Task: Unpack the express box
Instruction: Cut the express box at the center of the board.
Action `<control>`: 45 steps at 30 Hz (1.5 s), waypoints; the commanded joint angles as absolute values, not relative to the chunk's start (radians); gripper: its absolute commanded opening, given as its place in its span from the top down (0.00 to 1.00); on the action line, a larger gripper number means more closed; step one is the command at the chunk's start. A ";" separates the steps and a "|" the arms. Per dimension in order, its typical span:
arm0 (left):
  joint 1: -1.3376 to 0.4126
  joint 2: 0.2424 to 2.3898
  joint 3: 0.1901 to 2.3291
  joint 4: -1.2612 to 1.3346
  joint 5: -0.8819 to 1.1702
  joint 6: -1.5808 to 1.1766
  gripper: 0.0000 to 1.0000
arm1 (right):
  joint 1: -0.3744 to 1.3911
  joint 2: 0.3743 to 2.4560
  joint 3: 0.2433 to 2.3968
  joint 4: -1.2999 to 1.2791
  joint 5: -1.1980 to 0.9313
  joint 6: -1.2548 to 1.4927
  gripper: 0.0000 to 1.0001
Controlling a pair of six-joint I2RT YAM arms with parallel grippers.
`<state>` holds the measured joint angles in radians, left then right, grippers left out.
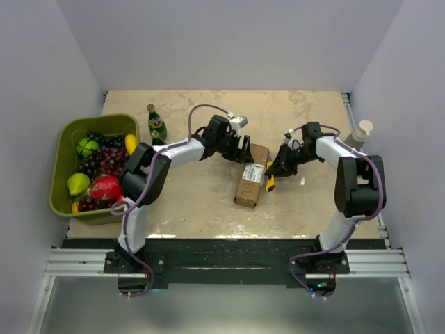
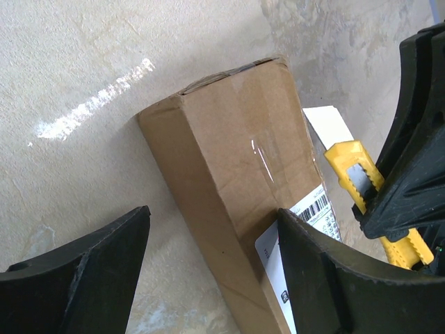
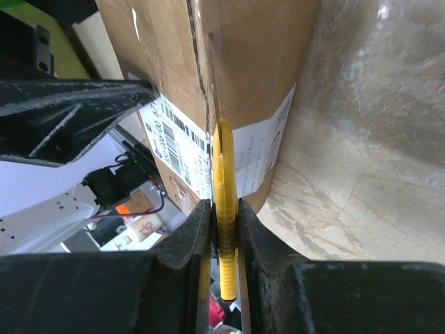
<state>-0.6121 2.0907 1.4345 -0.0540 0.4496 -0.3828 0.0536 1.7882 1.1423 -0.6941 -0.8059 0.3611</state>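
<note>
The express box [image 1: 252, 182], a brown carton with a white label, lies flat near the table's middle; it also shows in the left wrist view [image 2: 236, 146] and the right wrist view [image 3: 264, 62]. My left gripper [image 1: 240, 149] is open at the box's far end. In the left wrist view [image 2: 212, 240] one finger [image 2: 334, 278] sits on the label and the other [image 2: 76, 278] hangs over bare table. My right gripper [image 1: 276, 167] is shut on the yellow utility knife [image 3: 224, 174], whose blade end lies against the box's taped seam by the label. The knife also shows in the left wrist view [image 2: 354, 174].
A green bin [image 1: 62, 139] of fruit stands at the left edge. A green bottle [image 1: 156, 126] stands behind the left arm. A pale bottle [image 1: 360, 133] stands at the far right by the wall. White walls enclose the table on three sides.
</note>
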 commanded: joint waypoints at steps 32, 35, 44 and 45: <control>-0.606 2.252 1.503 -0.172 0.333 -0.290 0.22 | 0.256 1.453 0.787 -0.744 -0.942 0.400 1.00; -0.604 2.260 1.512 -0.172 0.328 -0.284 0.22 | 0.285 1.443 0.767 -0.729 -0.962 0.413 1.00; -0.604 2.276 1.525 -0.173 0.318 -0.267 0.21 | 0.340 1.390 0.690 -0.713 -0.988 0.440 1.00; -0.603 2.276 1.525 -0.173 0.318 -0.267 0.21 | 0.344 1.385 0.684 -0.712 -0.988 0.440 1.00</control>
<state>-0.6025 2.1777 1.5478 -0.0906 0.5179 -0.3695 0.3157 1.4242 0.7155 -0.7013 -0.9157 0.4133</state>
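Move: The right gripper holds the yellow cutter with its blade forward, at the seam along the express box's right upper edge. From this hand the seam's near end lies about 13 cm back, 6 cm left and 2 cm lower; the box's middle is 7 cm left, 1 cm back and 4 cm below. The left gripper, one finger on the box's upper left edge, has the box's middle some 6 cm back, 4 cm right and 4 cm below, and the cutter 11 cm right and 6 cm back. Draw the right gripper back towards the base about 17 cm, easing some 5 cm left, so the cutter's blade travels along the seam to the box's near end. Stay nearly level, keep the cutter gripped and turn the wrist counter-clockwise, about 15 degrees in all. Keep the left gripper open with its finger on the upper left edge, letting it creep a little right and forward. ##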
